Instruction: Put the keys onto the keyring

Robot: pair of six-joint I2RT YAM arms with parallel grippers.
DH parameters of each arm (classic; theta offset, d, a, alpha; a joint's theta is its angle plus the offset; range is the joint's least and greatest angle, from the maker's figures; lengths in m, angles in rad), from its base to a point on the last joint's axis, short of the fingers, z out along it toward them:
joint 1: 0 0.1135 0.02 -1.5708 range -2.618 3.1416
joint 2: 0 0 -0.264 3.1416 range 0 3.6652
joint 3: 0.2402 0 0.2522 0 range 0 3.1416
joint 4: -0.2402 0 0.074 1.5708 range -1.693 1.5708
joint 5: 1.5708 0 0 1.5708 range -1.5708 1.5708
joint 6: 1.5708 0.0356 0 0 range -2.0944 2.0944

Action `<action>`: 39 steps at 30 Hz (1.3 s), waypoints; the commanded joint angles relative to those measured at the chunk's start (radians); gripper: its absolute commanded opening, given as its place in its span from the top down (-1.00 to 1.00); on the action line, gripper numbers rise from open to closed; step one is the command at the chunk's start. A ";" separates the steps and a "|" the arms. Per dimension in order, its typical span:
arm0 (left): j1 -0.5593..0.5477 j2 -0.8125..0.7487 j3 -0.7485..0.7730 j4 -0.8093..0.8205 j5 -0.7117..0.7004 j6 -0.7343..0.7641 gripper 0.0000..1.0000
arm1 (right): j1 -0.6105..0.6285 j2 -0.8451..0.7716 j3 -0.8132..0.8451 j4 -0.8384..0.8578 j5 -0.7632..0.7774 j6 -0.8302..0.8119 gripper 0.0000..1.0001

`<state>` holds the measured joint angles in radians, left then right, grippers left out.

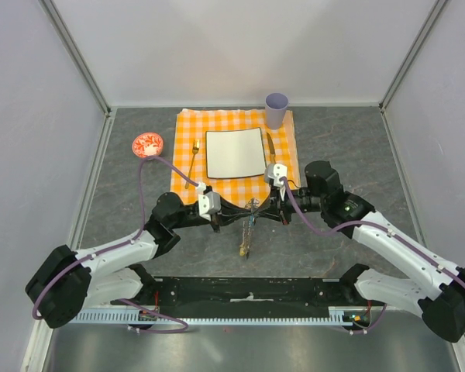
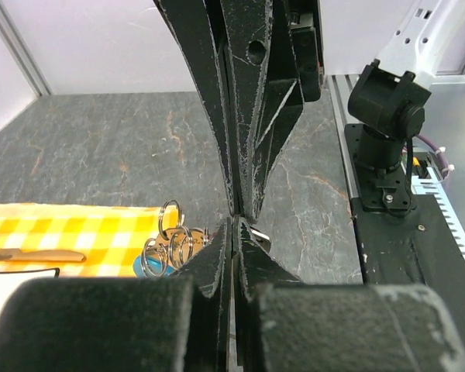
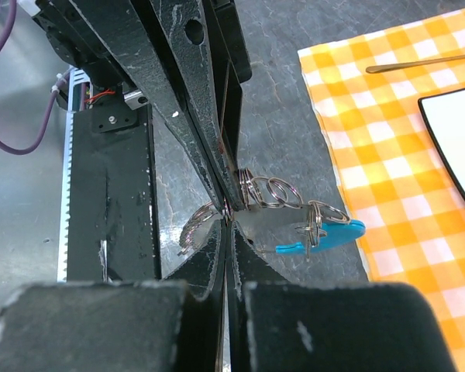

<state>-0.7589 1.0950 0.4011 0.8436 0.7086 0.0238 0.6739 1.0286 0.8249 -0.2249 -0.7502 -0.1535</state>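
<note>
My two grippers meet tip to tip over the grey table in front of the cloth. The left gripper (image 1: 240,214) (image 2: 234,226) is shut. The right gripper (image 1: 262,211) (image 3: 229,221) is shut too. Both pinch the keyring (image 3: 270,191) (image 2: 169,242), a bunch of thin silvery wire rings with a turquoise tag (image 3: 332,235) hanging toward the cloth. A flat silvery piece (image 2: 257,235) shows beside the left tips; I cannot tell whether it is a key. A brass-coloured key (image 1: 244,248) hangs just below the grippers.
An orange checked cloth (image 1: 283,167) lies behind the grippers with a white square plate (image 1: 235,152), a gold fork (image 1: 194,163) and a knife (image 1: 270,146). A lilac cup (image 1: 277,109) stands at its back right. A red-and-white bowl (image 1: 147,144) sits at the left.
</note>
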 commanded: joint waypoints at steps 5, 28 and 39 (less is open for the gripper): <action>-0.022 0.032 -0.018 0.176 -0.024 -0.015 0.96 | 0.021 0.036 -0.055 0.177 -0.040 0.061 1.00; -0.023 0.140 -0.212 0.353 -0.055 -0.059 0.96 | 0.019 0.205 -0.219 0.528 -0.097 0.201 1.00; -0.010 0.123 -0.240 0.480 -0.034 -0.087 0.96 | 0.021 0.070 -0.175 0.319 0.023 0.089 1.00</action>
<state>-0.7799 1.2308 0.1841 1.2129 0.6662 -0.0441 0.6899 1.1614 0.6048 0.1970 -0.7937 0.0177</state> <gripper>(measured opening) 0.019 0.005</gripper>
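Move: Both nearly shut hands meet at the key bunch, fingertips almost touching. The small split rings of the keyring sit about 3 cm ahead of the left hand and 1 cm to its right, level with it; from the right hand, 3 cm ahead and 1 cm to its left. The blue key tag is about 5 cm ahead of either hand and 2 cm lower; the wire coil is some 2 cm behind both and slightly lower. The yellow tag hangs roughly 15 cm below and 3 cm back. Down together with the key bunch between their fingertips: both hands sink about 5 cm, then the left holds its height and eases slightly back. The right carries on to some 9 cm down, its fingers dipping more steeply, then rises 3–4 cm back to nearly the left's level, having worked a couple of centimetres leftward, its tips now slightly farther forward than the left's. Both grippers stay all but shut. ##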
